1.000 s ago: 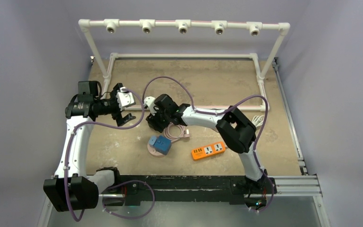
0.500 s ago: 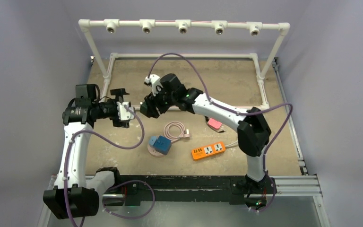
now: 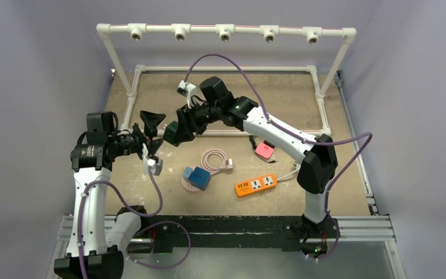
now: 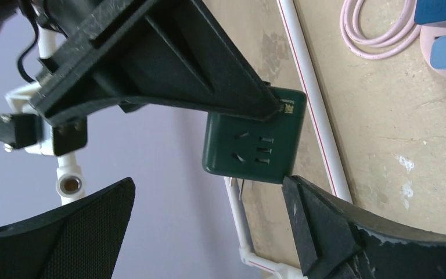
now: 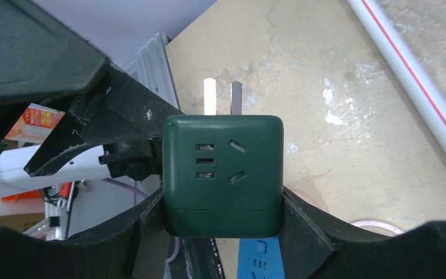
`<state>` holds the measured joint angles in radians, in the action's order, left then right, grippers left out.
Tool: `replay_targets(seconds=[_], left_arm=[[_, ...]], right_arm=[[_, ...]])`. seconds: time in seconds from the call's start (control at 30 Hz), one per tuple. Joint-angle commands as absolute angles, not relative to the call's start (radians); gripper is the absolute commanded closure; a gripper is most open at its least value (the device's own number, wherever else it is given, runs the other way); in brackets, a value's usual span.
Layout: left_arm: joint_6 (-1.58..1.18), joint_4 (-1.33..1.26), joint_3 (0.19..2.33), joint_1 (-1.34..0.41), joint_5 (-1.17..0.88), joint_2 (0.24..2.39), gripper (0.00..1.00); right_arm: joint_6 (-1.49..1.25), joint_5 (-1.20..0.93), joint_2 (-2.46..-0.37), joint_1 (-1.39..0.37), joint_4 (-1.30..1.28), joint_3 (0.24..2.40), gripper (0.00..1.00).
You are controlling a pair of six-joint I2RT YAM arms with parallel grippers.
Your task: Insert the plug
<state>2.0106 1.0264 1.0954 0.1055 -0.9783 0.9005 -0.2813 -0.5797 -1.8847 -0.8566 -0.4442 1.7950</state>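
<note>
A dark green cube plug (image 5: 223, 168) with two metal prongs (image 5: 220, 96) sits between the fingers of my right gripper (image 5: 223, 200), which is shut on its lower half. In the top view the plug (image 3: 170, 132) hangs in the air left of centre, right beside my left gripper (image 3: 153, 132). In the left wrist view the plug (image 4: 252, 139) hovers just past my left gripper (image 4: 209, 183), which is wide open and empty. The plug's lower corner is close to one left fingertip (image 4: 293, 189). An orange power strip (image 3: 256, 185) lies on the table.
A blue plug on a pink disc (image 3: 196, 178) and a coiled pink cable (image 3: 215, 160) lie near the middle. A small pink item (image 3: 263, 150) lies right of them. A white pipe frame (image 3: 226, 68) borders the back of the board.
My right arm has lifted the green plug off the table and carried it left and up to the left gripper. The left wrist has turned and swung toward it.
</note>
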Motion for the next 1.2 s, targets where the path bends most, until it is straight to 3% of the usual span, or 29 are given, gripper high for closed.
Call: replay_targets(seconds=[0.0,0.23,0.4,0.73,0.87,0.93,1.17], left_arm=[[2.159,1.092,1.110,0.111,-1.096,0.905,0.01],[2.401,1.336,1.152,0.071,-1.027,0.976,0.04],[2.400,1.316,1.153,0.044,-1.011,0.974,0.22],[2.329,1.233,1.152,-0.067,-0.944,0.978,0.43],[2.241,1.191,1.151,-0.080,-0.935,0.976,0.66],[2.141,1.168,1.158,-0.080,-0.938,0.981,1.00],[1.412,1.045,1.269,-0.084,-0.997,1.091,1.00]], right_arm=[[-0.319,-0.654,-1.891,-0.857,-0.474,1.870,0.73],[-0.346,-0.683,-1.890,-0.859,-0.463,1.879,0.73],[-0.369,-0.708,-1.898,-0.863,-0.449,1.885,0.73],[-0.397,-0.758,-1.927,-0.870,-0.456,1.921,0.69],[-0.378,-0.767,-1.899,-0.870,-0.468,1.887,0.55],[-0.364,-0.753,-1.859,-0.866,-0.448,1.843,0.44],[-0.289,-0.672,-1.704,-0.817,-0.415,1.722,0.12]])
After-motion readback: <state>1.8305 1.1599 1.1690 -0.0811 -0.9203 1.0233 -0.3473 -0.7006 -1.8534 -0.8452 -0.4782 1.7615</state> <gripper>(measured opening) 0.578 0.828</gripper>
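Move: The green plug, already held in the right fingers, is about 5 cm to the left hand's right, level with it fore and aft and 3 cm lower. Below, from the left hand, the light blue plug is some 3 cm back and 8 cm right, the blue plug 5 cm back and 12 cm right, both 21 cm down. The pink cord coil is 3 cm ahead, 17 cm right, 26 cm down. The open left gripper is level with the right hand, 5 cm left, 3 cm up. The left fingers close around the green plug and pinch it, after that hand has gone about 3 cm each back, down and right with its fingertips tipping down. The right hand keeps its hold while easing back some 2.5 cm, tilting about 10 degrees, then opens and starts drawing off to its right. Lastly the left hand edges forward and tips further. ##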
